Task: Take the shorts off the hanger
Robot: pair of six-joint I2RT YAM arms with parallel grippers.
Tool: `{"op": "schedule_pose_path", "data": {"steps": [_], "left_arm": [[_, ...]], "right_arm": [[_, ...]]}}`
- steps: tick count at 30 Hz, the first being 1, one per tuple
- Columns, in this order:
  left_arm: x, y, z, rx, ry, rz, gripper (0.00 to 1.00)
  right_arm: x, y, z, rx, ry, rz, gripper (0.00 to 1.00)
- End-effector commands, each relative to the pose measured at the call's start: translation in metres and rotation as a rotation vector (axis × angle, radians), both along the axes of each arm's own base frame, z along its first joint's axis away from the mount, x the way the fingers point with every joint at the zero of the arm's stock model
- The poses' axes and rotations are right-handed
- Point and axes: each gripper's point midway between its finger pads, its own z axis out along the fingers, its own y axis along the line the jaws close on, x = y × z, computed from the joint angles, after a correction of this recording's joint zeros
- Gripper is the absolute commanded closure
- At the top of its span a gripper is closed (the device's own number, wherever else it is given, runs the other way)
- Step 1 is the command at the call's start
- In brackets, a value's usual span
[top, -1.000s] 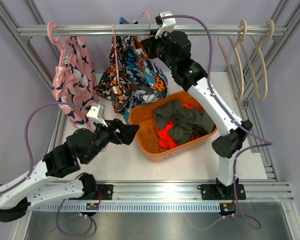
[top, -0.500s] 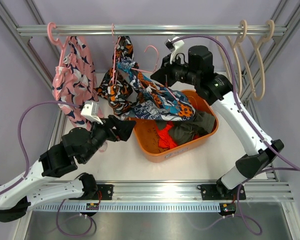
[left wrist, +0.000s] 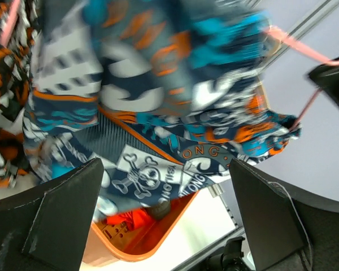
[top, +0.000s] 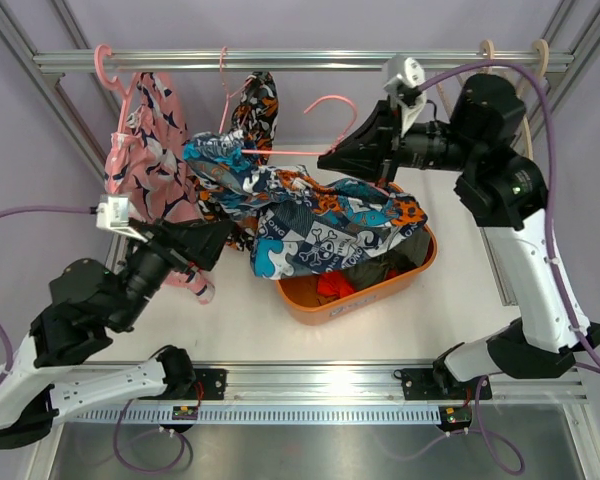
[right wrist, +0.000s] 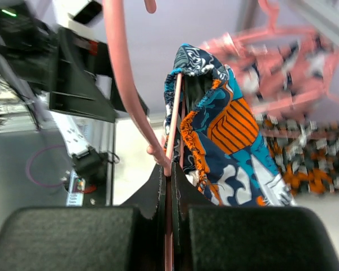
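Observation:
My right gripper (top: 328, 160) is shut on a pink hanger (top: 280, 152) and holds it off the rail, above the orange bin (top: 315, 306). Blue, orange and white printed shorts (top: 320, 220) hang from this hanger and drape across the bin. The right wrist view shows the jaws (right wrist: 169, 175) closed on the hanger's thin bar (right wrist: 173, 130), with the shorts (right wrist: 226, 130) bunched on it. My left gripper (top: 218, 238) is open and empty, just left of the draped shorts. In the left wrist view its fingers (left wrist: 165, 169) stand wide apart with the shorts (left wrist: 152, 113) beyond them.
The bin holds orange-red shorts (top: 335, 285) and dark olive shorts (top: 380, 270). Pink printed shorts (top: 145, 150) hang on a pink hanger at the rail's left. Orange-black printed shorts (top: 257, 110) hang beside them. Beige bare hangers (top: 485, 50) sit on the rail at the right.
My right gripper has pulled the pink hanger off the rail and carried it right, stretching the printed shorts over the bin. My left arm has drawn back to the left.

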Motion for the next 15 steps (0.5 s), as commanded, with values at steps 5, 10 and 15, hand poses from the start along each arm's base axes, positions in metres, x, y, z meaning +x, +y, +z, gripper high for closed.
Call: {"op": "schedule_pose_path", "data": {"steps": [5,10,15], "left_arm": [[-0.045,0.044,0.063,-0.114,-0.294,-0.113,0.01],[-0.071,0.06,0.091,-0.165,-0.415,-0.185,0.01],[-0.08,0.075,0.106,-0.146,-0.478,-0.179,0.01]], "right_arm": [[-0.054,-0.002,0.09,0.206,0.011,0.195,1.0],[-0.074,0.02,0.087,0.222,0.114,0.278,1.0],[-0.106,0.013,0.135,0.338,0.124,0.368,1.0]]}}
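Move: The waistband end of the skull-print shorts on the held hanger is about 14 cm ahead of the left hand, in line sideways and some 10 cm above, and roughly 18 cm left of and 2 cm beyond the right hand at its height. From the left hand, the orange basket is about 16 cm ahead, 26 cm right and 35 cm down; the hanging black-orange shorts are 28 cm ahead, 2 cm right; the pink shorts are 26 cm ahead, 15 cm left. Both hands rise and draw back about 8 cm, the right turning the pinched hanger counter-clockwise, the open left shifting left. ##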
